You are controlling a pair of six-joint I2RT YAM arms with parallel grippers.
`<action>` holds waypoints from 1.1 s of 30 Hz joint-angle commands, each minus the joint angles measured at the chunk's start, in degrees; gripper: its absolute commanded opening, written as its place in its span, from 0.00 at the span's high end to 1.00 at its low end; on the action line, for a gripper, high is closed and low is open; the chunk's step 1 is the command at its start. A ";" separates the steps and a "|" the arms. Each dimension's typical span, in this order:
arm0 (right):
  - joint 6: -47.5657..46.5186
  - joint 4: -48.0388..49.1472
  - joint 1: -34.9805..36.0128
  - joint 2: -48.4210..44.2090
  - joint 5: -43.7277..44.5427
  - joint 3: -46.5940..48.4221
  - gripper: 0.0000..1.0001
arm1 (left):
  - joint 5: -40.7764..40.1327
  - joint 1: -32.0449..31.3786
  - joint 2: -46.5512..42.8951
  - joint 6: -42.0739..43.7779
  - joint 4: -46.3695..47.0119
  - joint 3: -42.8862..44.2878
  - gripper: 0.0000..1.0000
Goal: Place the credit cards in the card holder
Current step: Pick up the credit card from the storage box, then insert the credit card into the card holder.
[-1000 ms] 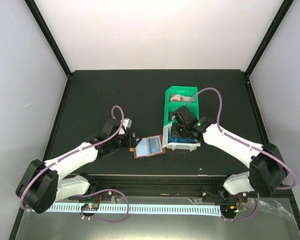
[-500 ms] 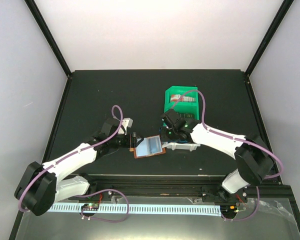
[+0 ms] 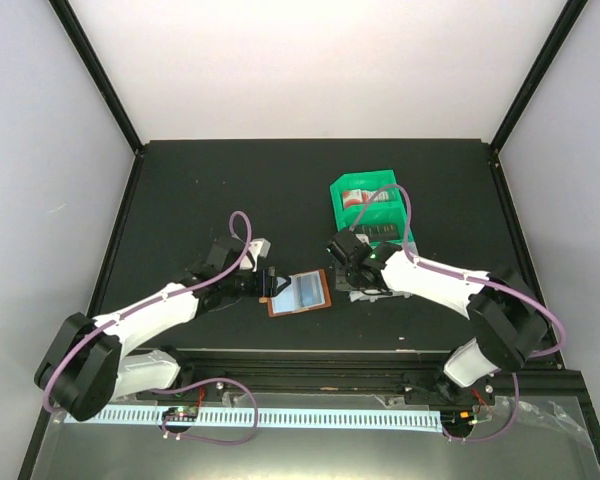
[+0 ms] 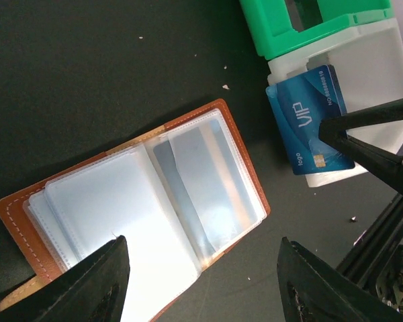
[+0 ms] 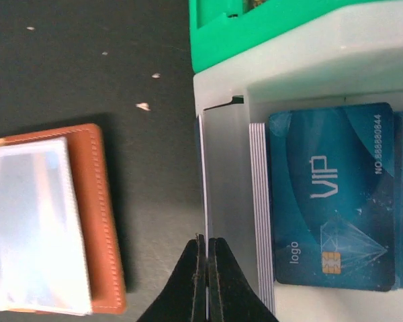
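Observation:
The brown leather card holder (image 3: 302, 292) lies open on the black table, its clear sleeves (image 4: 208, 181) facing up. My left gripper (image 4: 201, 245) is open at the holder's near edge, with one finger (image 4: 87, 288) over its left page. My right gripper (image 5: 206, 240) is shut on a blue credit card (image 4: 309, 117), seen edge-on (image 5: 203, 174) in the right wrist view. That card hangs between the holder's brown edge (image 5: 104, 221) and the tray. A stack of blue credit cards (image 5: 329, 208) lies in the tray's white compartment.
The green-and-white divided tray (image 3: 365, 190) stands right of the holder, with red-and-white cards in its far compartment. Its white wall (image 5: 302, 74) is just beside the held card. Black frame rails border the table, and white crumbs (image 5: 142, 106) dot the surface.
My right gripper has swung left and nearer, out of the tray, bringing the blue card close to the card holder. The left arm has barely moved.

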 commanded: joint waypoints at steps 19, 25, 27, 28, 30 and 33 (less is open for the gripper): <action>3.07 33.91 0.11 -1.35 -26.73 -8.09 0.99 | -5.93 -2.34 5.46 0.39 -4.78 0.52 0.57; 5.75 37.25 1.20 2.30 -28.68 -9.49 0.99 | -7.86 -2.27 5.58 0.49 -6.00 -1.31 0.58; 6.74 38.67 1.38 3.66 -28.89 -10.54 0.99 | -8.05 -2.30 5.75 0.58 -6.07 -1.50 0.60; 7.29 39.56 1.43 4.03 -28.95 -11.06 0.99 | -8.23 -2.28 5.75 0.54 -6.09 -1.62 0.61; 8.13 40.65 1.55 4.65 -28.72 -11.66 0.99 | -8.42 -2.30 6.98 0.43 -6.10 -1.93 0.64; 8.62 40.70 1.77 4.51 -26.86 -12.14 0.99 | -8.48 -2.28 8.11 0.43 -6.01 -2.16 0.67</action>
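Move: Beyond the card already pinched in the right fingers at the storage box's left side, the open card holder's middle lies about 13 cm left, 4 cm back and 6 cm below that hand. The box's white compartment is some 5 cm to its right, 1 cm ahead and 3 cm lower; the green black-pack compartment is 10 cm ahead, 6 cm right. From the left hand, the card holder's middle lies about 5 cm right, 2 cm back and 8 cm down, with the white compartment 22 cm right and 4 cm ahead. Keeping the blue card pinched, the right hand rises about 5 cm off the box's left side as it starts left, arcs some 10 cm over to the card holder and sinks again, easing back slightly while its fingertips swing some 30 degrees toward the left. The left hand sinks about 6 cm to the holder's left pages, drifting back and finally left, its fingers closing by nearly half without shutting. ##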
